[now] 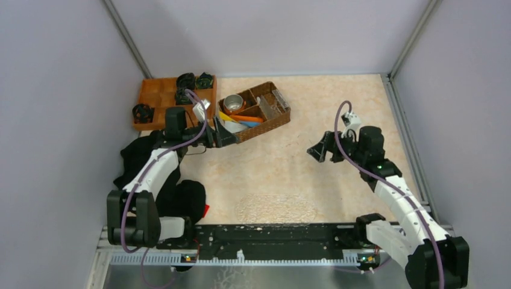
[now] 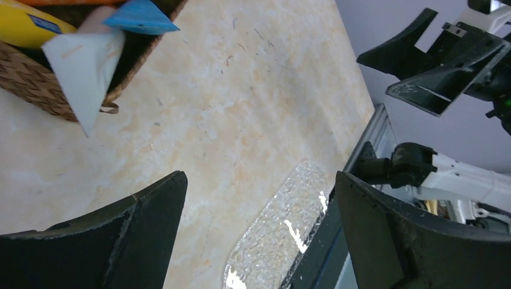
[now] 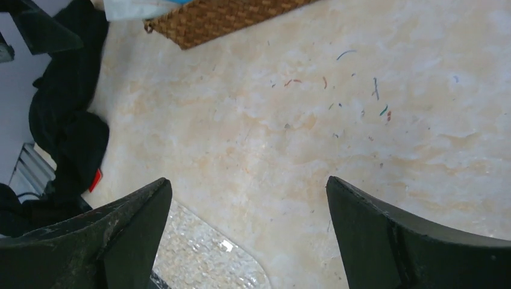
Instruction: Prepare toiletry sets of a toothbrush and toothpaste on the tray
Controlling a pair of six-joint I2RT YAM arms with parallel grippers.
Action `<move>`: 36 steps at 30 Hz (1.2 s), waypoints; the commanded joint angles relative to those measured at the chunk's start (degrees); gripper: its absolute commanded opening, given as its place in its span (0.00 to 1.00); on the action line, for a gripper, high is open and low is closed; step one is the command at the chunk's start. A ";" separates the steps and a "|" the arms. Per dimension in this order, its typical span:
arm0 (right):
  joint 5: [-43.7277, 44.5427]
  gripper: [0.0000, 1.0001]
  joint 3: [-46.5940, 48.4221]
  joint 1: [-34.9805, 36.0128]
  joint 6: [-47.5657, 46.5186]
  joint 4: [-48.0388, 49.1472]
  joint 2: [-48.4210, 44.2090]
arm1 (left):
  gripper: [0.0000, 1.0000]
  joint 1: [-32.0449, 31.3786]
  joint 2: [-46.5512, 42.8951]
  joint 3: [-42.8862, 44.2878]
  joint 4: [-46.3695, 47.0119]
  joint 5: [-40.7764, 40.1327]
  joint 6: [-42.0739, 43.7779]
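The clear bumpy tray (image 1: 276,209) lies bare near the table's front edge, also seen in the left wrist view (image 2: 289,229) and the right wrist view (image 3: 205,259). Small tubes stick out of the wicker basket (image 1: 268,123): a yellow tube (image 2: 24,27), a blue tube (image 2: 141,15), a white wedge-ended tube (image 2: 84,66) and an orange tube (image 1: 247,118). No toothbrush can be made out. My left gripper (image 1: 220,135) (image 2: 259,177) hovers open at the basket's near left corner, holding nothing. My right gripper (image 1: 319,147) (image 3: 247,180) is open over bare table right of centre.
An orange wooden compartment tray (image 1: 163,99) with black rings stands at the back left. A silver metal cup (image 1: 233,103) sits in the basket. A heap of black cloth (image 1: 150,180) (image 3: 66,120) lies along the left side by the left arm.
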 commanded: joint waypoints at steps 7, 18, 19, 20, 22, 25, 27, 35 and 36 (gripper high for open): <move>15.36 0.99 0.25 17.12 2.34 -4.87 9.22 | 0.99 -2.50 0.73 2.64 -6.55 -3.87 2.27; 40.13 0.98 12.74 38.75 7.25 -14.05 25.91 | 0.99 -17.00 -2.99 2.87 -12.14 -41.47 -3.09; 40.55 0.96 13.04 38.75 7.48 -13.77 25.92 | 0.98 -17.04 -2.65 2.98 -11.19 -43.68 -3.23; 40.98 0.91 13.43 38.71 7.59 -13.53 25.67 | 0.92 -17.01 -2.31 3.04 -9.82 -45.49 -2.81; 42.87 0.73 14.76 38.71 7.29 -14.35 25.21 | 0.77 -17.00 -1.44 3.24 -6.93 -48.58 -2.98; 46.33 0.53 18.37 38.61 5.91 -17.17 25.34 | 0.53 -16.99 1.87 4.88 -2.95 -51.81 -3.37; 47.34 0.53 20.30 38.59 5.17 -18.79 25.26 | 0.47 -17.03 5.59 7.80 -3.78 -53.48 -3.43; 46.91 0.53 15.61 38.02 6.55 -19.02 20.38 | 0.30 -16.85 18.10 16.41 -10.52 -60.58 -4.79; 46.74 0.53 15.03 37.85 6.73 -19.01 19.77 | 0.27 -16.85 18.30 16.39 -10.66 -60.89 -5.20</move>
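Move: The left hand faces the wicker basket: the white tube, overhanging its near-left corner, lies roughly 13 cm ahead, 2 cm to the right and 11 cm below. The yellow tube is some 16 cm ahead and 3 cm left, the blue one about 14 cm ahead and 6 cm right, both at about that height. From the right hand the white tube is about 17 cm ahead, 29 cm left and 10 cm below; the clear mat is about 14 cm back, 15 cm left and 17 cm below. Towards the white tube's overhanging tail, the left hand first swings some 4 cm right and slightly back, then reaches about 11 cm forward, drifting left and sinking, turning counter-clockwise and closing to a third open; contact can't be made out. The right hand dips left, back and down, then rises partway and comes forward over bare table, rolling about 30 degrees and half closing on nothing. ##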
